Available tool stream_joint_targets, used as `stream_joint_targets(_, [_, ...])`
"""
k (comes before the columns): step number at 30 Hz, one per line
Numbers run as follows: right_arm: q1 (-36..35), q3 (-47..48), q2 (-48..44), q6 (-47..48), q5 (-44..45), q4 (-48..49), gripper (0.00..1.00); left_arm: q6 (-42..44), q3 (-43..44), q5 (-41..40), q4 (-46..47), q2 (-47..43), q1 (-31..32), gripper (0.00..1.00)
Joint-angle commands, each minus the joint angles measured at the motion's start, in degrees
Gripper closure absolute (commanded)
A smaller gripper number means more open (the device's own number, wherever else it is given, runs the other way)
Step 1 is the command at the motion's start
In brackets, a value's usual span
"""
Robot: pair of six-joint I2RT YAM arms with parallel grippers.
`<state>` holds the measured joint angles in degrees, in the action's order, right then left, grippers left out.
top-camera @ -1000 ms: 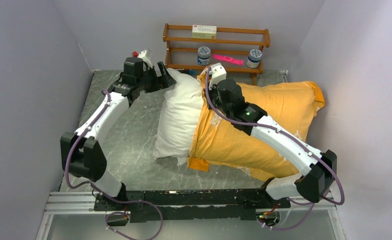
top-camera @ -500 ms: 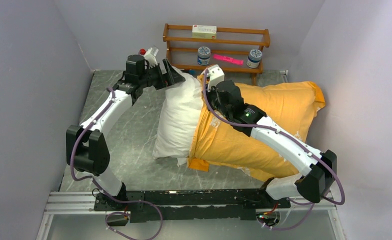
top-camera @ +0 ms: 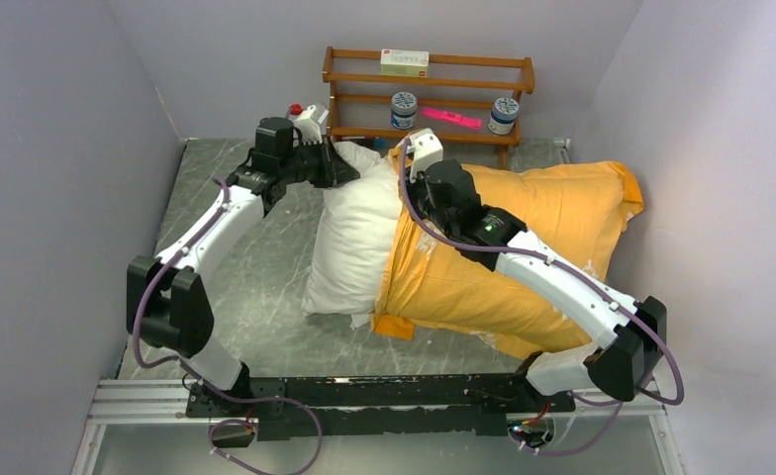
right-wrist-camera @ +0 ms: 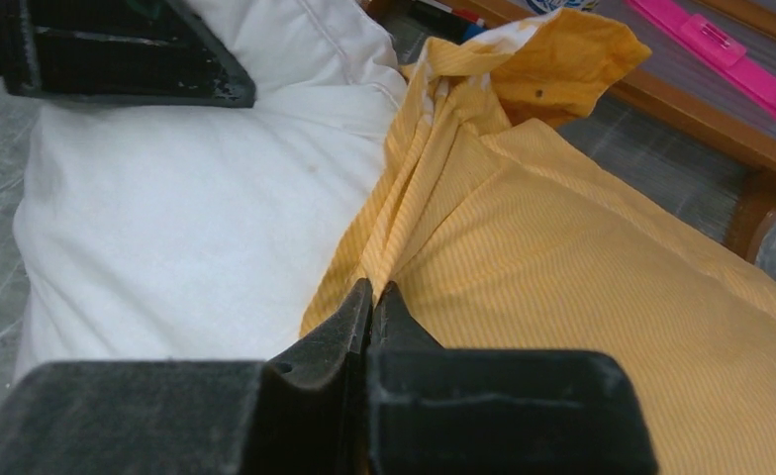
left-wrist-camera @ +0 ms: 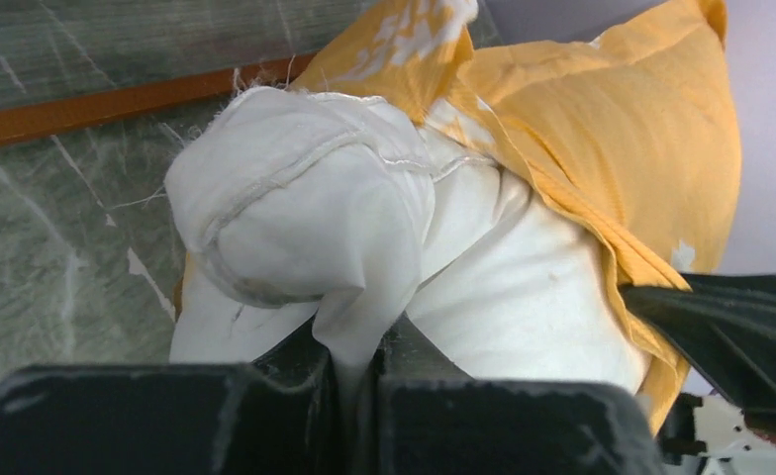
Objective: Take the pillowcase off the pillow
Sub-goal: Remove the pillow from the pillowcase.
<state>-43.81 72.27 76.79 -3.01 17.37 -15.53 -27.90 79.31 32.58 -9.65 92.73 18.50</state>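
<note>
The white pillow (top-camera: pixel 352 233) lies across the table, its left third bare. The orange-yellow pillowcase (top-camera: pixel 533 242) covers the rest, its open edge bunched near the middle. My left gripper (top-camera: pixel 342 166) is shut on a pinch of the pillow's far-left corner; in the left wrist view white fabric (left-wrist-camera: pixel 305 213) is clamped between the jaws of that gripper (left-wrist-camera: pixel 356 341). My right gripper (top-camera: pixel 416 176) is shut on the pillowcase's open edge; in the right wrist view the gripper (right-wrist-camera: pixel 374 289) pinches a fold of the pillowcase (right-wrist-camera: pixel 562 257) beside the pillow (right-wrist-camera: pixel 186 218).
A wooden rack (top-camera: pixel 429 89) stands at the back with two jars (top-camera: pixel 404 107), a pink item (top-camera: pixel 451 118) and a box on top. Grey walls close in left and right. Bare marble tabletop (top-camera: pixel 255 267) lies left of the pillow.
My left gripper has moved right onto the pillow's far corner and closed on it. The right arm and the pillowcase have barely moved.
</note>
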Motion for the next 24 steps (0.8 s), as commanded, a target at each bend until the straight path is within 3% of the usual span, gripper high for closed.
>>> stream_joint_targets(1, [-1.0, 4.7, -0.1, -1.0, 0.4, -1.0, 0.98, 7.5, -2.9, 1.2, -1.0, -8.8, 1.0, 0.95])
stream_joint_targets(3, [-0.9, 6.0, 0.3, -1.2, 0.3, -1.4, 0.84, 8.6, -5.2, 0.5, -0.1, -11.7, 1.2, 0.95])
stream_joint_targets(5, [-1.0, 7.3, 0.5, -1.6, 0.3, -1.4, 0.64, 9.9, -6.8, 0.0, 0.1, -14.1, 1.3, 0.95])
stream_joint_targets(12, [-0.9, 14.3, 4.9, -4.0, 1.0, -4.2, 0.28, 13.4, -10.9, -2.0, -0.3, -20.8, 2.9, 0.95])
stream_joint_targets(18, [-1.0, 22.0, 12.1, -8.4, 1.1, -9.7, 0.15, 14.6, -14.3, -3.5, -1.3, -25.8, 3.7, 0.95])
stream_joint_targets(24, [-0.9, 24.5, 17.9, -11.6, 2.8, -12.1, 0.16, 14.0, -16.3, -3.4, -2.0, -28.6, 4.0, 0.95])
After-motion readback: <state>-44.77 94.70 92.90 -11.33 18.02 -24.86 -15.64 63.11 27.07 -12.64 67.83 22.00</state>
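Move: The pillow's far corner is already pinched in the left gripper, and the bunched far end of the pillowcase mouth lies about 10 cm to that hand's right, 5 cm ahead and 4 cm lower. The right gripper still grips the pillowcase hem; from it the bunched end is roughly 8 cm ahead, 2 cm left and 3 cm below. The bare part of the pillow is centred some 11 cm to its left, 6 cm back and 8 cm down. Open the right gripper wide to let go of the pillowcase hem, lift it some 5 cm and carry it forward and left towards the bunched far end, then dip about 3 cm so the open fingers come astride the bunch. Meanwhile keep the left pinch on the pillow's corner and drag it back about 9 cm, slightly left and up, tipping the fingers up some 15 degrees. ##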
